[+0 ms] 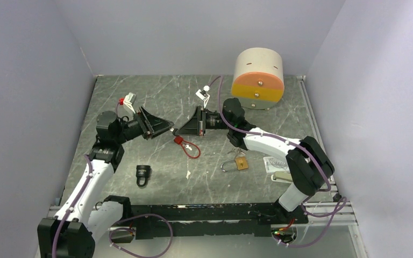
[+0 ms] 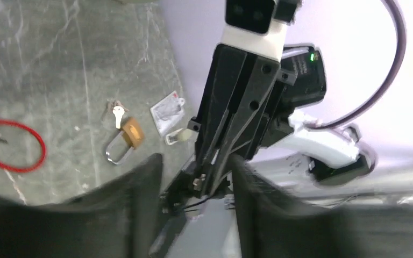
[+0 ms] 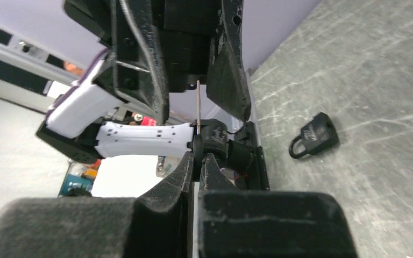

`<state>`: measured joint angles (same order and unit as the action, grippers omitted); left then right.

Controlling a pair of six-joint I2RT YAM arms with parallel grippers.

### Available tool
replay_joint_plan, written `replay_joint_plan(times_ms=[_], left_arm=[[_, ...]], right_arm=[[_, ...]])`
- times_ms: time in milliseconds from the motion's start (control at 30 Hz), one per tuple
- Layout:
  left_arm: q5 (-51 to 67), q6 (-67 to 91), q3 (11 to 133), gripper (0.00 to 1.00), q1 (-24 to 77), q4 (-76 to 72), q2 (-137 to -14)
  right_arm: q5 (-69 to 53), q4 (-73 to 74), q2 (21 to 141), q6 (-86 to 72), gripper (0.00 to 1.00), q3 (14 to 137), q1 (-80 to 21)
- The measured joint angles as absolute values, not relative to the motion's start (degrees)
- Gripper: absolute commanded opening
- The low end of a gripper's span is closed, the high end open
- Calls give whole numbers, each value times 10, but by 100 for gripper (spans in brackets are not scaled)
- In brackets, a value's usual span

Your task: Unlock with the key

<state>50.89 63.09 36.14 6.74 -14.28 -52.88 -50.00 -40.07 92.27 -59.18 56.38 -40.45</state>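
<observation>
My two grippers meet tip to tip above the middle of the table. The right gripper (image 3: pixel 198 158) is shut on a thin metal key (image 3: pixel 197 107), seen edge-on and sticking out from its fingertips. The key's far end lies between the fingers (image 3: pixel 230 80) of the left gripper (image 1: pixel 170 129), which stand apart from it. In the left wrist view the left gripper (image 2: pixel 196 169) is open around the right gripper's tips. A black padlock (image 1: pixel 142 174) lies near the left arm. A brass padlock (image 1: pixel 240 163) lies by the right arm with a silver key (image 2: pixel 118 114) beside it.
A red cord loop (image 1: pixel 192 150) lies on the table below the grippers. A beige drum with an orange face (image 1: pixel 258 79) stands at the back right. Small white pieces sit on the grippers' wrists. A printed card (image 1: pixel 276 164) lies near the right arm.
</observation>
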Motion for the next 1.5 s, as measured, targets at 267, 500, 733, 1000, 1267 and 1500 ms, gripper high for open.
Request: replay_joint_plan(times_ms=[267, 500, 733, 1000, 1267, 1500], left_arm=[[237, 592, 479, 94, 69, 282, -508], [103, 654, 444, 94, 69, 535, -502], [55, 728, 343, 94, 69, 605, -464], [15, 731, 328, 94, 69, 543, -503], [-24, 709, 317, 91, 69, 456, -582], [-25, 637, 324, 89, 69, 382, -666]], right_arm=[[-374, -184, 905, -454, 0, 564, -390], [-285, -73, 898, -387, 0, 539, -385], [-270, -55, 898, -376, 0, 525, -385], [-272, -55, 895, -363, 0, 522, -385], [-277, -48, 878, -353, 0, 518, -385], [-295, -44, 863, -342, 0, 503, -385]])
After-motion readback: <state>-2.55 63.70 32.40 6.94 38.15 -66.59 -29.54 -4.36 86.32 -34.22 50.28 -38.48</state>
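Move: The black padlock lies on the table about 13 cm to the left of the left hand, 6 cm back and some 28 cm below. The key, already held in the right hand's shut fingers, pokes between the left fingertips, its middle about 2 cm to the right. On the table, about 4 cm ahead and 4 cm right of the left hand, is the red cable lock. From the right hand the black padlock is about 14 cm left, 4 cm back and 27 cm down. Towards the black padlock the left hand opens wide and leaves the key, plunging about 26 cm and swinging 13 cm left; it draws back some 10 cm, then eases forward about 6 again as its sideways fingers turn to point down. Meanwhile the right hand keeps the key and sinks some 13 cm, shifting right and slightly forward, tips dipping about 30 degrees. ##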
